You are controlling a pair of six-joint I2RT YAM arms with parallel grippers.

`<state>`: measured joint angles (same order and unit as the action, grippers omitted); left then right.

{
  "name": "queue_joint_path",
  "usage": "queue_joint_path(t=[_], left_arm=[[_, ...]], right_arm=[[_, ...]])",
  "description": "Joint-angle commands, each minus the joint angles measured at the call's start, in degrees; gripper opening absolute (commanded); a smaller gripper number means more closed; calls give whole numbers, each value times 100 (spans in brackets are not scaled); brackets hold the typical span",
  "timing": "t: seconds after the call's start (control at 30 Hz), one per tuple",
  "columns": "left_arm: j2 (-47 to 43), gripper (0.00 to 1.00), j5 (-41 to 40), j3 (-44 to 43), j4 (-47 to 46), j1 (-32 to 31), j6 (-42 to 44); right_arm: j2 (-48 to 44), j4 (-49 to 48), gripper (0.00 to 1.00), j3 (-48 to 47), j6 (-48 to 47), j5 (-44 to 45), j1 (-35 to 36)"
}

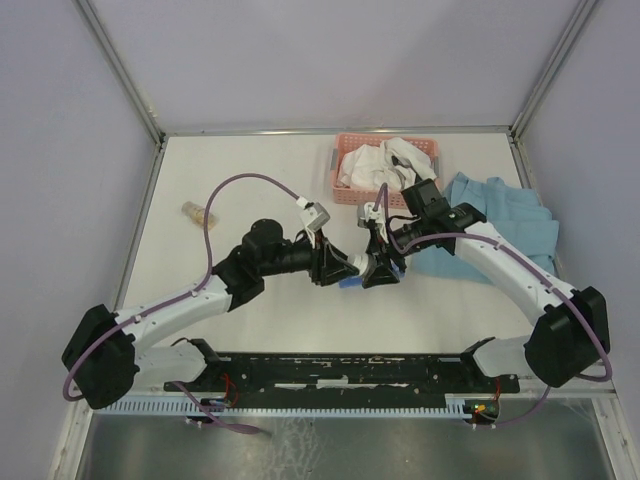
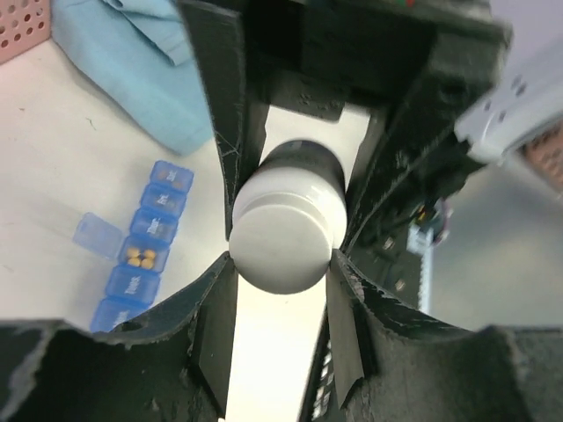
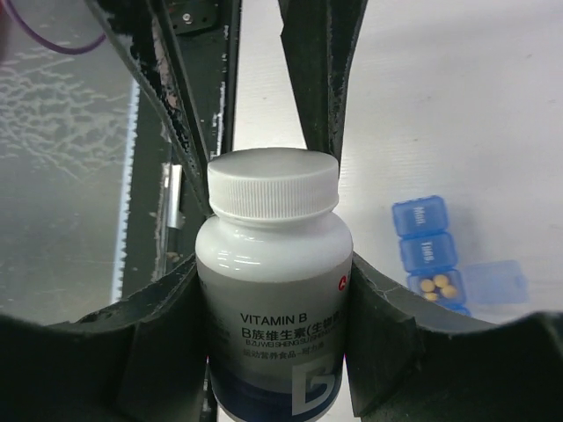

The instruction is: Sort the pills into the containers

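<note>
A white vitamin B bottle (image 3: pixel 273 290) is held sideways by its body in my right gripper (image 3: pixel 274 281), one finger pressed on each side. My left gripper (image 2: pixel 281 264) is shut on the bottle's white ribbed cap (image 2: pixel 283 242), its pads touching both sides. The two grippers meet over the middle of the table, left gripper (image 1: pixel 345 268) against right gripper (image 1: pixel 378 270). The containers are a blue pill-organiser strip (image 2: pixel 145 246) lying beside them. One compartment is open with its lid (image 2: pixel 97 236) flipped out. Yellow pills (image 3: pixel 437 286) lie in it. The other compartments are shut.
A pink basket (image 1: pixel 345 140) of white cloth stands at the back centre. A light blue cloth (image 1: pixel 500 225) lies at the right, under the right arm. A small clear bottle (image 1: pixel 195 211) lies at the left. The black base rail (image 1: pixel 350 372) runs along the near edge.
</note>
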<state>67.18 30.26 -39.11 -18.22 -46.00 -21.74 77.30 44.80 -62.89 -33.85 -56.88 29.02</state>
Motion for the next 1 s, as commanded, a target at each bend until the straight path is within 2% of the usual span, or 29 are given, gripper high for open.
queue_joint_path(t=[0.0, 0.07, 0.13, 0.2, 0.27, 0.33, 0.53, 0.63, 0.77, 0.83, 0.97], left_arm=[[-216, 18, 478, 34, 561, -132, 2359], [-496, 28, 224, 254, 113, -118, 2371], [-776, 49, -197, 480, -342, -109, 2119], [-1113, 67, -612, 667, -626, -103, 1847], [-1471, 87, -1361, 835, -692, -94, 1519], [-1899, 99, -1906, 1090, -758, -81, 1082], [-2694, 99, -1601, 1694, -1298, -30, -508], [-2567, 99, -1829, 1713, -1571, -31, -1744], [-2081, 98, -2475, 1363, -1195, -69, -3357], [-1840, 97, -2812, 1140, -907, -226, -3728], [-1392, 97, -3697, 598, -191, -648, -3917]], right_arm=[[14, -331, 1, -398, 408, -1202, 143], [-62, -533, 1, -337, 535, -941, 143], [-117, -612, 1, -296, 554, -793, 144], [-161, -610, 1, -262, 499, -662, 144], [-211, -543, 1, -266, 312, -507, 142], [-301, -476, 1, -257, 153, -363, 145], [-595, -495, 1, -117, -311, 257, 168], [-796, -729, 1, 76, -487, 734, 224], [-1070, -1185, 1, 393, -655, 1438, 402], [-1108, -1249, 1, 439, -719, 1689, 502], [-1072, -1256, 1, 435, -793, 1941, 650]])
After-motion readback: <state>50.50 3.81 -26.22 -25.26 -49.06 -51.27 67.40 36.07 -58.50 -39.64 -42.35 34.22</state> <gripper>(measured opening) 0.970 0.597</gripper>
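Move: The white cap of the vitamin bottle is already between the left fingers, barely 1 cm to the right of the left hand's point at the same height; from the right hand, which holds the bottle, the cap lies about 5 cm left and 2 cm up. The blue pill box lies some 4 cm ahead and 5 cm right of the left hand, about 16 cm below it. The pink basket stands roughly 27 cm beyond the box and 4 cm farther right. Still pinching the cap, the left fingers twist it a little further, some 15 degrees clockwise looking from the left hand towards the cap, then open wide and let go; the hand backs off about 7 cm left and rises, rolling back the other way, before easing some 2 cm back right, towards the bottle. The right hand keeps its grip on the bottle, lifts and edges forward slightly while rolling it back. ##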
